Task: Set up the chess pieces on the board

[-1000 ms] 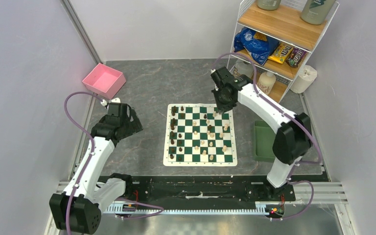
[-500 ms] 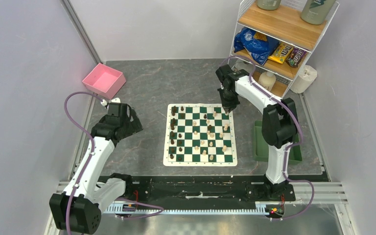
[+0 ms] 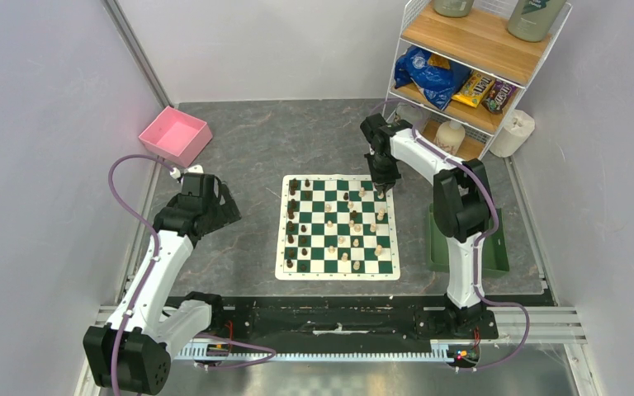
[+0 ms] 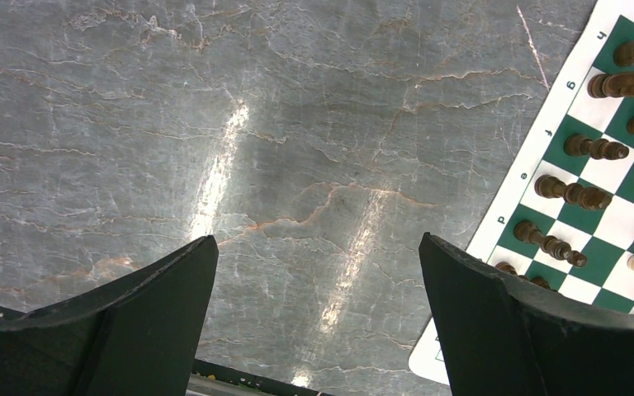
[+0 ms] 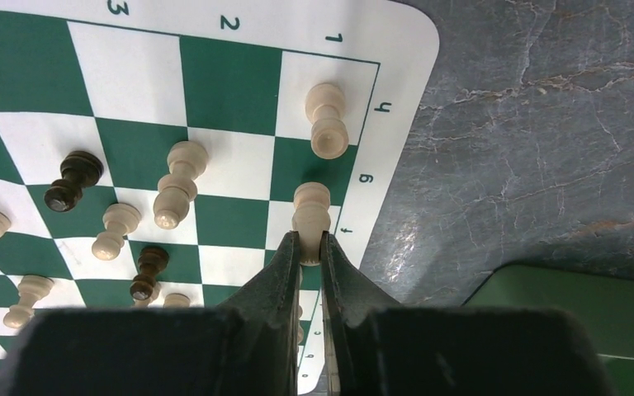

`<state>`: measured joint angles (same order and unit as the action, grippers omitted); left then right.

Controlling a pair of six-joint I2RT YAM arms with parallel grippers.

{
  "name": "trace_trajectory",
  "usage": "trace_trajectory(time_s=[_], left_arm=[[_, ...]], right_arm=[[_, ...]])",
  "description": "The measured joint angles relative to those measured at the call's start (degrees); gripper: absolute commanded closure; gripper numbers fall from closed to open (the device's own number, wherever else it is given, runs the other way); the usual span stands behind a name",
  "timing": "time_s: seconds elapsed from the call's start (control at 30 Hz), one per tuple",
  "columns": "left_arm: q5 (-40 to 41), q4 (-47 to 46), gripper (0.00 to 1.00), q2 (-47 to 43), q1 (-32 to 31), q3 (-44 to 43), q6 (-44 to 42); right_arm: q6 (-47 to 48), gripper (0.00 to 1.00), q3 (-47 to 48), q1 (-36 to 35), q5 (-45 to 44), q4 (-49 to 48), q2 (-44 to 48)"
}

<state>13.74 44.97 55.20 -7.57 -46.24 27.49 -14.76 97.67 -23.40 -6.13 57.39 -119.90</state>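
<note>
The board (image 3: 337,272) lies in the middle of the table, with dark chess pieces (image 3: 292,219) lined along its left side and cream ones (image 3: 377,216) scattered over its right half. My right gripper (image 3: 382,183) hangs over the board's far right corner. In the right wrist view it (image 5: 309,239) is shut on an upright cream piece (image 5: 311,210) at the edge column of the board (image 5: 231,82), just in front of another cream piece (image 5: 328,124). My left gripper (image 3: 215,206) stays left of the board, open over bare table (image 4: 318,241), the dark row (image 4: 574,191) off to its right.
A pink bin (image 3: 175,136) sits at the far left. A green tray (image 3: 446,239) lies right of the board under the right arm. A wire shelf rack (image 3: 470,74) with snacks and bottles stands at the far right, a white roll (image 3: 513,132) beside it.
The right arm's elbow has swung in from the right toward the tray, while its gripper shifted only slightly at the board's far right corner. The left arm has not moved.
</note>
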Motion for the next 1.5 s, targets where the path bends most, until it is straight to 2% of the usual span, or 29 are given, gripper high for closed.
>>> trace_trajectory(time_s=[0.77,1.1,1.27,1.5], left_arm=[[-0.3,0.0,0.0,0.0,0.0,0.0,0.0],[-0.3,0.0,0.0,0.0,0.0,0.0,0.0],[-0.3,0.0,0.0,0.0,0.0,0.0,0.0],[-0.3,0.0,0.01,0.0,0.0,0.0,0.0]], right_arm=[[0.5,0.79,0.1,0.2,-0.2,-1.7,-1.6],[0.9,0.7,0.1,0.4,-0.2,-2.8,-1.9],[1.0,0.69,0.1,0.4,-0.1,-3.0,-1.9],[1.0,0.6,0.1,0.4,-0.2,-3.0,-1.9]])
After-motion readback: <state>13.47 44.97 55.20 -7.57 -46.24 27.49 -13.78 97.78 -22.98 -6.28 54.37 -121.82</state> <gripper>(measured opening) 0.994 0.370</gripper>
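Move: The right hand already holds the white knight just over g1; that square's centre is about 1 cm ahead, 0 cm sideways and some 4 cm below. The white rook on h1 stands roughly 3 cm beyond the square. Another white piece stands about 5 cm to the hand's left and 2 ahead, and one 5 cm straight back. From the idle left hand, g1 lies some 34 cm right, 3 ahead and 12 below. The right hand eases the knight about 1 cm down and 1 cm forward onto g1, then opens, releasing it. ##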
